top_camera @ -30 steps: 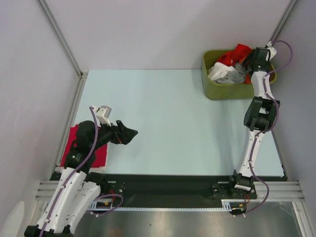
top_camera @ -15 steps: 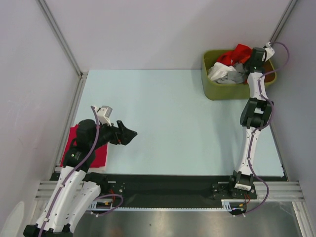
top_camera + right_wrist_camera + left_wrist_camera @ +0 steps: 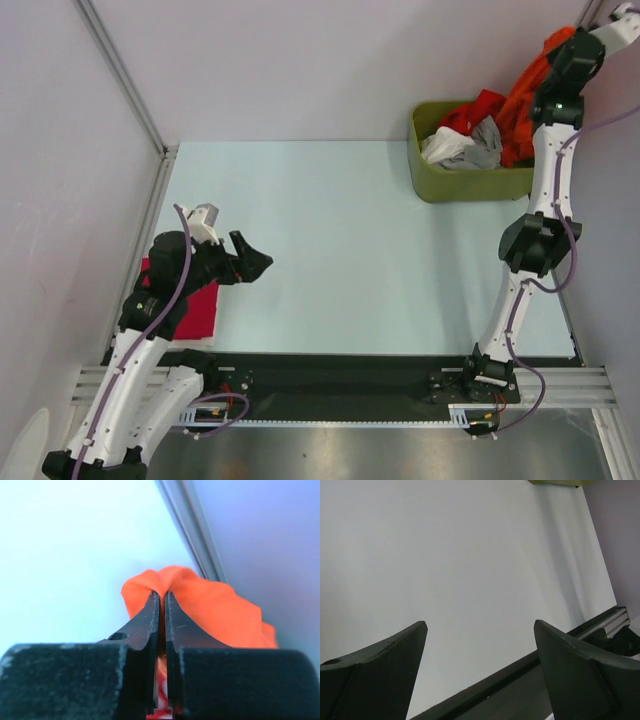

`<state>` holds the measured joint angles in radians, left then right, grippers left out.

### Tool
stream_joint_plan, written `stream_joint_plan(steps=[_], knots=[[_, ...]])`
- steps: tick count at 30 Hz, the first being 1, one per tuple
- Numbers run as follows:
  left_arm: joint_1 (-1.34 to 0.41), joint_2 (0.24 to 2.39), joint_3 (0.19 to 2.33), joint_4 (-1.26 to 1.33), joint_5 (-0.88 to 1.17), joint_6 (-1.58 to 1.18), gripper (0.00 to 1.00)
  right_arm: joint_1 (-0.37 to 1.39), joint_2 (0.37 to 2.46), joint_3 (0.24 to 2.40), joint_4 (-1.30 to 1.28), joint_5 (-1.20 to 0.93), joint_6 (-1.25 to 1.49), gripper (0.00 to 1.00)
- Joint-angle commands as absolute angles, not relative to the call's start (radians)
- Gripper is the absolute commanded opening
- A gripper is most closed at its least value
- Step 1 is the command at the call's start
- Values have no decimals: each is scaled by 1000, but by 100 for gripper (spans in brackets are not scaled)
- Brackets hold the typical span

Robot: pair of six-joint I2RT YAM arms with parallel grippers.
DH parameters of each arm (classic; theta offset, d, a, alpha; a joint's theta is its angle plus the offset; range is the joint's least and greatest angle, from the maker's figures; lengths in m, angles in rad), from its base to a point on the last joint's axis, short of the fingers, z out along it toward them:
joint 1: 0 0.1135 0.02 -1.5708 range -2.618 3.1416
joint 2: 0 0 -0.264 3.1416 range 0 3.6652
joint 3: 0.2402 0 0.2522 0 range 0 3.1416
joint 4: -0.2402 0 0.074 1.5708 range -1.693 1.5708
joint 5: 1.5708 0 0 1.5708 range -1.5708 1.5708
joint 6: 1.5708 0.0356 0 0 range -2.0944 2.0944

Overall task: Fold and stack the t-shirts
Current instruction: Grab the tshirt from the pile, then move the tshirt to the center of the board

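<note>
My right gripper [image 3: 562,52] is raised high at the back right, shut on a fold of the bright orange t-shirt [image 3: 524,92], which hangs from it down into the olive-green bin [image 3: 468,182]. In the right wrist view the gripper [image 3: 161,595] pinches the orange t-shirt [image 3: 212,612] at its tips. Red [image 3: 470,110], white [image 3: 444,146] and grey [image 3: 488,134] t-shirts lie bunched in the bin. A folded magenta-red t-shirt [image 3: 198,312] lies at the near left, partly under my left arm. My left gripper [image 3: 254,266] hovers beside it, open and empty [image 3: 480,625].
The bin stands at the back right corner of the pale blue table [image 3: 340,240]. A metal frame post [image 3: 120,75] and side walls close in the table on the left and right. A black rail [image 3: 340,375] runs along the near edge.
My right gripper closed on the orange t-shirt inside the bin and lifted it up toward the back right. The left arm drew back slightly to the left, still open.
</note>
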<state>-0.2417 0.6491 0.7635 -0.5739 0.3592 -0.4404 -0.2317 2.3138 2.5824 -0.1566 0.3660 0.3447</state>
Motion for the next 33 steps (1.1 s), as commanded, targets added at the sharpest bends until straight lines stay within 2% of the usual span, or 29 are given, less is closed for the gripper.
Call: stream_joint_plan(steps=[1, 3, 7, 12, 15, 19, 25, 28, 31, 33], knots=[[-245, 667, 859, -638, 316, -497, 95, -242, 2145, 2684, 47, 393, 403, 0], [-244, 684, 877, -678, 296, -534, 100, -236, 2068, 2662, 66, 365, 458, 0], [-242, 722, 936, -715, 281, -592, 100, -178, 1939, 2594, 55, 315, 498, 0], [-241, 753, 971, -716, 296, -678, 100, -111, 1849, 2562, -53, 148, 650, 0], [-239, 765, 992, -713, 295, -696, 100, -34, 1799, 2528, -83, 23, 712, 0], [-221, 741, 1046, -713, 258, -683, 100, 157, 1729, 2433, -64, -130, 710, 0], [-195, 684, 1098, -704, 241, -611, 100, 346, 1637, 2237, -50, -244, 770, 0], [-190, 683, 1103, -701, 274, -595, 100, 385, 1573, 2102, -112, -308, 785, 0], [-189, 699, 1098, -709, 308, -594, 97, 376, 1439, 1814, -132, -376, 775, 0], [-189, 704, 1089, -709, 322, -589, 96, 359, 1340, 1574, -201, -406, 778, 5]])
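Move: The right fingers already pinch the orange t-shirt high beside the bin, and the open middle of the table lies about 50 cm to their left, 29 cm nearer the base and 40 cm below. The green bin's middle is some 9 cm left and 2 cm ahead of that hand, 33 cm below; in it the grey t-shirt sits about 11 cm left and level fore and aft, the red one 11 cm left and 8 cm ahead, both roughly 30 cm down. From the left hand the table's middle is about 14 cm ahead, 17 cm right and 22 cm below. Keeping its shut grip on the orange t-shirt, the right hand first climbs about 30 cm while drawing back from the bin, the fingers tipping upward, then sweeps some 45 cm left over the table as the wrist turns roughly 75 degrees counter-clockwise, and finally sinks steeply above the table's middle with the fingers levelling out again. The left hand, empty and still wide open, rises about 10 cm in place as the t-shirt swings towards it. ##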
